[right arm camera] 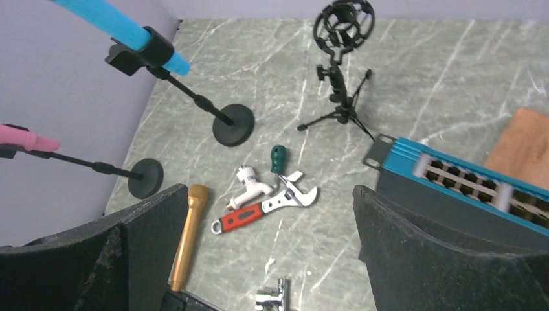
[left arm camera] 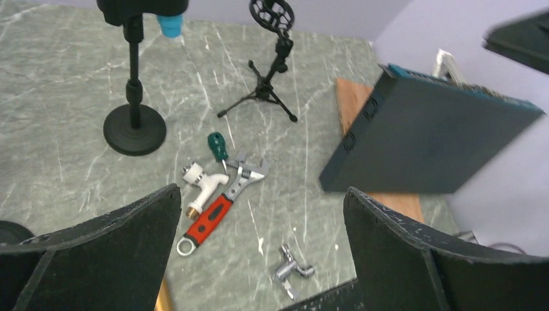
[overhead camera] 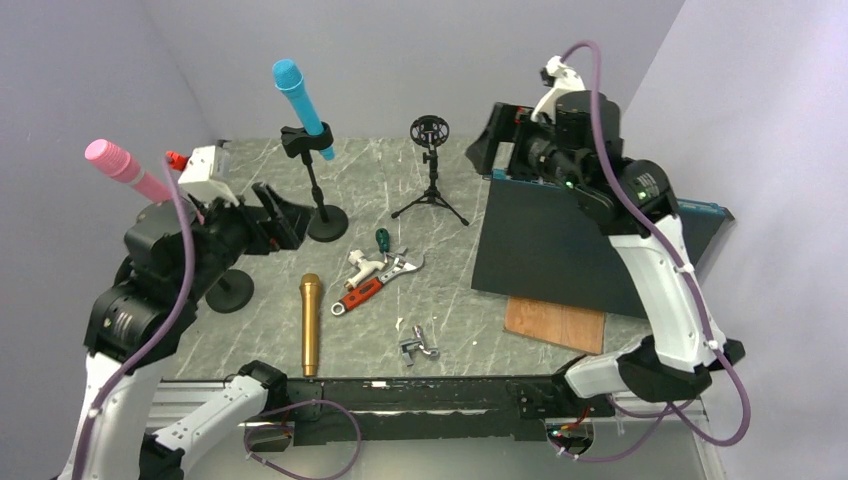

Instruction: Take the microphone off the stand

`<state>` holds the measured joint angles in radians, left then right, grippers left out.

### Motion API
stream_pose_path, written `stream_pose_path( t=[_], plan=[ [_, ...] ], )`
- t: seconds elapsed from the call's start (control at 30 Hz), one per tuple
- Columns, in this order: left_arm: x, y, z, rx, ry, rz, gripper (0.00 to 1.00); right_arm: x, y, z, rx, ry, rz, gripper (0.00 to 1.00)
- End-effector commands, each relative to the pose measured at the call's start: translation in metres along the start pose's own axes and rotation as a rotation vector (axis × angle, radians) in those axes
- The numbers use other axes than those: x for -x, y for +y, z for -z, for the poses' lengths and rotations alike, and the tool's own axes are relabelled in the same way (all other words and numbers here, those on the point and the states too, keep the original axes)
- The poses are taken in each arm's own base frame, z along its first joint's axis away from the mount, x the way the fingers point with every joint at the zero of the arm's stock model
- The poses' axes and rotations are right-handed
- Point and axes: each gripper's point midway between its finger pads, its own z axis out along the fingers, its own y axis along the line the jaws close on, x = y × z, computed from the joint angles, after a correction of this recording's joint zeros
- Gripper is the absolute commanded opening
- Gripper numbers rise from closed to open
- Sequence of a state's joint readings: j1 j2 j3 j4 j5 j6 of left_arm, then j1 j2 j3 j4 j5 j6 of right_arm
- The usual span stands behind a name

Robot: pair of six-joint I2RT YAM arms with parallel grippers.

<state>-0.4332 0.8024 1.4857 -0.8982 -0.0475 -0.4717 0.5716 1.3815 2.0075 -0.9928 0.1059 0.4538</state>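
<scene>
A blue microphone (overhead camera: pixel 300 100) sits tilted in the clip of a black round-base stand (overhead camera: pixel 327 222) at the back middle; it also shows in the right wrist view (right arm camera: pixel 97 16). A pink microphone (overhead camera: pixel 125 170) sits in a second stand (overhead camera: pixel 230 291) at the left, partly hidden by my left arm. A gold microphone (overhead camera: pixel 310 325) lies flat on the table. My left gripper (overhead camera: pixel 280 212) is open and empty, between the two stands, just left of the blue microphone's stand. My right gripper (overhead camera: pixel 492 140) is open and empty, high at the back right.
An empty shock-mount tripod (overhead camera: pixel 432 170) stands at the back. A red-handled wrench (overhead camera: pixel 375 283), white tap (overhead camera: pixel 362 265), green screwdriver (overhead camera: pixel 382 240) and chrome fitting (overhead camera: pixel 418 346) lie mid-table. A dark box (overhead camera: pixel 560 240) leans over a wooden board (overhead camera: pixel 555 325) at the right.
</scene>
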Motion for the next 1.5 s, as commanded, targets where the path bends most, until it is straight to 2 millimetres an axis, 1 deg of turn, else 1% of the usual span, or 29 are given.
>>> stream_pose_path(
  t=[0.0, 0.07, 0.13, 0.23, 0.3, 0.33, 0.4, 0.47, 0.57, 0.6, 0.7, 0.77, 0.83, 0.97, 1.03, 1.07, 1.17, 1.27, 1.33, 1.43, 1.47],
  plan=[
    [-0.014, -0.013, 0.041, -0.11, 0.054, -0.054, 0.98, 0.03, 0.024, -0.014, -0.018, -0.14, 0.0, 1.0],
    [-0.023, -0.017, 0.051, -0.148, 0.073, -0.037, 0.99, 0.035, 0.04, -0.025, 0.01, -0.172, 0.007, 1.0],
    [-0.028, -0.019, 0.058, -0.173, 0.082, -0.028, 0.98, 0.032, 0.056, -0.039, 0.043, -0.189, 0.026, 1.0],
    [-0.028, -0.011, 0.062, -0.134, 0.07, -0.032, 0.98, 0.023, 0.072, -0.07, 0.074, -0.189, 0.053, 1.0],
    [-0.024, -0.004, 0.064, -0.085, 0.054, -0.011, 0.98, 0.022, 0.081, -0.089, 0.083, -0.196, 0.077, 1.0],
    [-0.021, -0.005, 0.065, -0.078, 0.051, 0.009, 0.97, 0.023, 0.086, -0.099, 0.089, -0.202, 0.089, 1.0],
    [-0.016, -0.016, 0.064, -0.118, 0.06, 0.027, 0.96, 0.023, 0.097, -0.12, 0.113, -0.217, 0.104, 1.0],
    [-0.017, -0.022, 0.061, -0.147, 0.075, 0.033, 0.95, 0.024, 0.111, -0.138, 0.158, -0.242, 0.111, 1.0],
    [-0.022, -0.015, 0.058, -0.109, 0.1, 0.037, 0.96, 0.026, 0.134, -0.159, 0.239, -0.286, 0.115, 1.0],
    [-0.019, -0.013, 0.061, -0.094, 0.091, 0.028, 0.97, 0.027, 0.142, -0.166, 0.27, -0.306, 0.115, 1.0],
    [-0.015, -0.004, 0.071, -0.045, 0.079, 0.002, 0.97, 0.022, 0.166, -0.181, 0.361, -0.336, 0.129, 1.0],
    [-0.017, 0.002, 0.078, -0.025, 0.075, -0.006, 0.98, 0.016, 0.177, -0.194, 0.393, -0.35, 0.146, 1.0],
    [-0.02, 0.012, 0.083, 0.021, 0.065, 0.001, 0.98, 0.01, 0.187, -0.207, 0.411, -0.357, 0.164, 1.0],
    [-0.02, 0.018, 0.084, 0.047, 0.05, 0.01, 0.99, 0.006, 0.205, -0.222, 0.444, -0.388, 0.187, 1.0],
    [-0.019, 0.018, 0.084, 0.057, 0.051, 0.009, 0.99, 0.002, 0.212, -0.226, 0.454, -0.396, 0.193, 1.0],
    [-0.018, 0.02, 0.084, 0.065, 0.051, 0.009, 0.99, 0.004, 0.216, -0.227, 0.451, -0.423, 0.189, 1.0],
    [-0.017, 0.023, 0.09, 0.087, 0.048, 0.009, 0.98, 0.002, 0.216, -0.234, 0.365, -0.484, 0.19, 1.0],
    [-0.016, 0.03, 0.1, 0.118, 0.031, 0.02, 0.97, -0.003, 0.226, -0.238, 0.341, -0.526, 0.216, 1.0],
    [-0.016, 0.035, 0.107, 0.139, 0.021, 0.027, 0.97, -0.003, 0.227, -0.243, 0.305, -0.555, 0.215, 1.0],
    [-0.005, 0.037, 0.116, 0.152, -0.017, 0.004, 0.96, -0.001, 0.226, -0.25, 0.227, -0.612, 0.232, 1.0],
    [0.001, 0.038, 0.12, 0.161, -0.033, -0.007, 0.96, 0.003, 0.227, -0.25, 0.208, -0.634, 0.238, 1.0]
  ],
)
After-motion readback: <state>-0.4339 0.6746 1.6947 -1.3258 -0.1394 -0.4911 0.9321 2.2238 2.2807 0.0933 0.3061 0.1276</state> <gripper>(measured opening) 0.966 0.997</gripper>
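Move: Standing clamped on its tall stand, the blue microphone is about 17 cm ahead of the right hand and 33 cm to its left, nearly at hand height. The empty tripod stand's head lies some 22 cm ahead and 9 cm left, about 16 cm lower. The pink microphone is roughly level with the hand fore and aft, some 52 cm left and slightly lower. From the left hand, the blue microphone lies about 26 cm ahead, 1 cm right and level. Sweeping left some 32 cm, soon also forward about 14 cm and a little down, the right hand passes the near side of the tripod stand towards the blue microphone. Its fingers stay wide open, tip up roughly 30 degrees and come close about the microphone's body. The left hand, open and empty, backs away from it about 9 cm, then drifts left. ##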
